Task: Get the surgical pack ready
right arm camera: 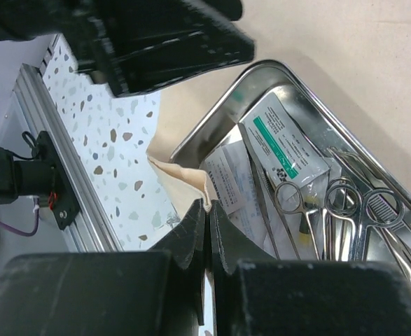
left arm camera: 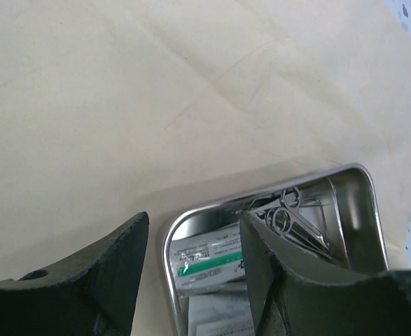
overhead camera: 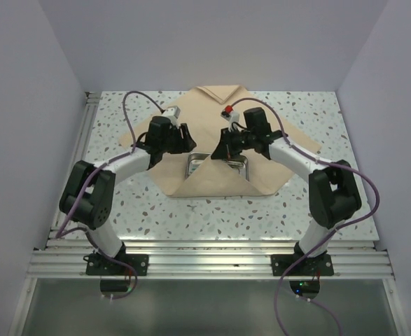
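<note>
The tan cloth sheet (overhead camera: 216, 98) lies spread on the table, its near flap (overhead camera: 216, 180) folded up over the steel tray (overhead camera: 191, 166). Scissors (right arm camera: 290, 197), forceps (right arm camera: 381, 207) and a green-striped clear packet (right arm camera: 282, 143) lie inside the tray (right arm camera: 226, 112). My right gripper (right arm camera: 208, 204) is shut on a corner of the cloth (right arm camera: 180, 178) above the tray, right of centre in the top view (overhead camera: 218, 152). My left gripper (left arm camera: 194, 218) is open and empty. It hovers over the tray's rim (left arm camera: 167, 252), with the packet (left arm camera: 209, 260) and scissors (left arm camera: 289, 210) below it.
The speckled table (overhead camera: 121, 119) shows around the cloth. An aluminium rail (overhead camera: 205, 262) runs along the near edge, and white walls close in the left, right and back. The left arm (right arm camera: 163, 35) hangs close above the tray, opposite my right gripper.
</note>
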`<state>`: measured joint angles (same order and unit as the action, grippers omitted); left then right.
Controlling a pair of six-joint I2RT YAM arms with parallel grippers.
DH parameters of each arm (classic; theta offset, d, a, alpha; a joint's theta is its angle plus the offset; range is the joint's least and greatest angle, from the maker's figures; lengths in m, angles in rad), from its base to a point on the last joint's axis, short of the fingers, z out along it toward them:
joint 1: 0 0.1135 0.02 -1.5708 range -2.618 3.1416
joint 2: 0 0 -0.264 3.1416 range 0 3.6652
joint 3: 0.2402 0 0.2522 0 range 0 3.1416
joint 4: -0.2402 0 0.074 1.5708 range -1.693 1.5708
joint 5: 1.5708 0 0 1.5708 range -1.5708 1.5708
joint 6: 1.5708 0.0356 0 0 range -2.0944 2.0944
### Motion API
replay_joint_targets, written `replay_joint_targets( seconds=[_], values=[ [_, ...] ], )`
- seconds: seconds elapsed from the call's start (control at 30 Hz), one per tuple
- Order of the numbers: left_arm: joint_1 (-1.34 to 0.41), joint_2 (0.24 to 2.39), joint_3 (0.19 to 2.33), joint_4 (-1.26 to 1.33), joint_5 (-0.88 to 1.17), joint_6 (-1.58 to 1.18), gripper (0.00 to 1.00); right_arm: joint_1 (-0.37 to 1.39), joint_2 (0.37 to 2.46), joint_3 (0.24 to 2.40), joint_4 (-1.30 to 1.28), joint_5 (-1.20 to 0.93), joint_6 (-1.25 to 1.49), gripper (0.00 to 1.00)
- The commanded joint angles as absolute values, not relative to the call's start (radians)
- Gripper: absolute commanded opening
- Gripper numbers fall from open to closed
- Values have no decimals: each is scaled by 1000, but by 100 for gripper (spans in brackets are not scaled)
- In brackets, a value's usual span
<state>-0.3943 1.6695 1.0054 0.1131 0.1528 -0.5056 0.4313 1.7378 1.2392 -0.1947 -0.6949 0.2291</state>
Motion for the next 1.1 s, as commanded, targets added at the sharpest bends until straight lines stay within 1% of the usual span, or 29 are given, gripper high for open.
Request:
replay_joint_targets(
  seconds=[0.0, 0.1, 0.13, 0.2, 0.23, 0.33, 0.5, 0.67, 0.87, 1.07],
  values=[
    [-387, 1770, 1132, 81, 178, -511, 58, 420, 1727, 1308, -195, -683, 250, 0],
    [-388, 1845, 1187, 69, 205, -505, 49, 410, 1752, 1333, -193, -677, 262, 0],
    [-388, 1858, 1193, 72, 216, -502, 43, 407, 1758, 1339, -193, -675, 265, 0],
    [-388, 1887, 1207, 87, 259, -495, 38, 390, 1785, 1364, -196, -672, 278, 0],
    [-388, 1894, 1209, 95, 281, -492, 34, 384, 1796, 1373, -198, -676, 284, 0],
    [-390, 1914, 1215, 120, 354, -479, 30, 367, 1847, 1431, -225, -669, 285, 0],
    [-393, 1940, 1215, 133, 422, -462, 26, 351, 1931, 1523, -265, -680, 284, 0],
    [-402, 1950, 1216, 129, 440, -446, 26, 334, 1982, 1581, -267, -684, 291, 0],
    [-408, 1960, 1229, 107, 416, -430, 25, 328, 2054, 1656, -284, -684, 291, 0],
    [-408, 1991, 1304, 63, 377, -408, 25, 322, 2115, 1733, -308, -684, 275, 0]
  ],
)
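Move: The wrap's near corner is already pinched in the right fingers, lifted in a flap. The tray it is being drawn over has its middle about 7 cm ahead, 1 cm to the right and 11 cm below the right hand. The left hand, open and empty, has that corner some 7 cm back, 7 cm to its right and 2 cm higher; the tray's middle is roughly 9 cm to its right, 1 cm back and 8 cm down. The wrap's near corner, still pinched by the right hand, is carried forward over the tray by about 10 cm, rising slightly before sinking a little below its starting height. The left hand dips and slides to its right, about 5 cm each way, towards the flap's left edge beside the right fingertips, turning some 15 degrees clockwise as its fingers close from wide to roughly a quarter open; a grip on the cloth can't be seen. ##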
